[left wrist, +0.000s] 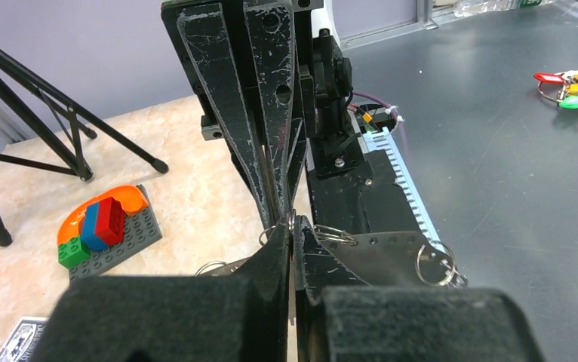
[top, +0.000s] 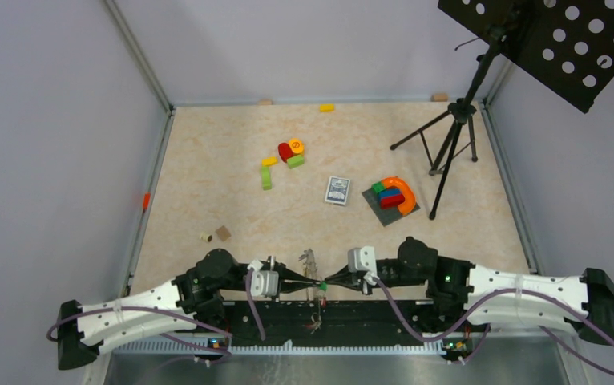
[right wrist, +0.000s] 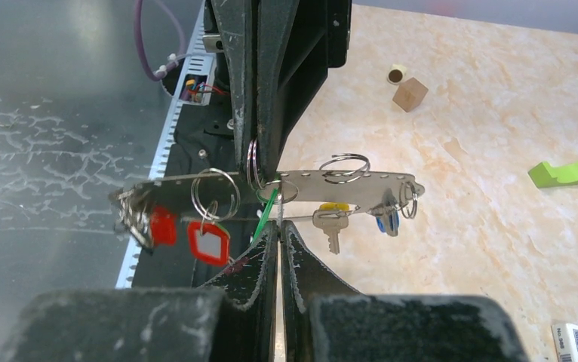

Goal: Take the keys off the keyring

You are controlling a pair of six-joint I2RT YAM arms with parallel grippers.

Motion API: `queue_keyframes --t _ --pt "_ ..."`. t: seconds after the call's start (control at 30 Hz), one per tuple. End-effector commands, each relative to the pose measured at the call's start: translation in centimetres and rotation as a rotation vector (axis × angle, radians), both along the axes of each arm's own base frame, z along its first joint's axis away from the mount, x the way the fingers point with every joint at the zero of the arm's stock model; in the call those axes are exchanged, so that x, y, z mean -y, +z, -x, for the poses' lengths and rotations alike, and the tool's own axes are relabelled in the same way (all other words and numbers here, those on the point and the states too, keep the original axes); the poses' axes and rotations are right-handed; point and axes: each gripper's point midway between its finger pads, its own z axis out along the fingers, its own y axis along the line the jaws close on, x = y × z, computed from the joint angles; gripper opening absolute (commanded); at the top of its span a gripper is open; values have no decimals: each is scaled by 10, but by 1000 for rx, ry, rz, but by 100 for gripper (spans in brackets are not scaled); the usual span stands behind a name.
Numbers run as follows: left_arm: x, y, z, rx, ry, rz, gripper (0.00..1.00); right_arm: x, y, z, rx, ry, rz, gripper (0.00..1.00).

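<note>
Well above the table's near edge my two grippers meet tip to tip. The keyring (right wrist: 361, 178) hangs between them, seen edge-on as a flat grey band with holes and several small split rings (right wrist: 214, 192). Keys dangle under it: red tags (right wrist: 207, 243), a yellow-topped key (right wrist: 331, 225) and a blue one (right wrist: 388, 220). My left gripper (left wrist: 292, 230) is shut on the keyring at a split ring. My right gripper (right wrist: 278, 225) is shut on a thin ring beside a green tag (right wrist: 269, 213). From above the keyring (top: 310, 261) shows between left gripper (top: 317, 285) and right gripper (top: 326, 283).
Another bunch of tagged keys (left wrist: 576, 83) lies on the dark metal floor behind the arm bases. On the table are a playing-card box (top: 337, 190), a grey plate of toy blocks (top: 392, 197), loose blocks (top: 290, 152), a wooden cube (top: 223, 233) and a black tripod (top: 450, 148).
</note>
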Motion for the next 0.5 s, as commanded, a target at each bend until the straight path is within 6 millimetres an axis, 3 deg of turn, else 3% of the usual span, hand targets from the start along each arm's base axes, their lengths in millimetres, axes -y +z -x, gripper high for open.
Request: queue_keyframes --t 0.0,0.13,0.23,0.3,0.47 --pt "-1 36 0 41 4 135 0 -5 19 -1 25 6 -30 0" --pt "-1 36 0 40 7 138 0 0 30 -5 42 -22 -67 2" --pt "-2 35 -1 37 11 137 0 8 45 -5 62 -37 -122 22" --pt "-2 35 -1 37 14 138 0 13 58 -4 74 -40 -172 29" --pt "-3 35 -2 35 19 146 0 21 79 4 75 -13 -271 29"
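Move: The green-tagged key sits at the right gripper's closed fingertips, about 1 cm to the right of the left gripper's pinch and 1 cm below it. From the right hand, the metal band of the keyring is about 2 cm left and about level, running forward and back. The red tag hangs about 4 cm back and 1 cm left, slightly lower; a loose-hanging silver key is about 3 cm ahead and 2 cm left, also slightly lower. Open the right gripper about a third to let go of the green-tagged key, then lift it clear by about 5 cm, speeding up as it rises. Draw it some 2 cm right, away from the left gripper, tipping its fingertips up about 10 degrees. Keep the left fingers shut on the ring and ease that hand up about 1 cm. ##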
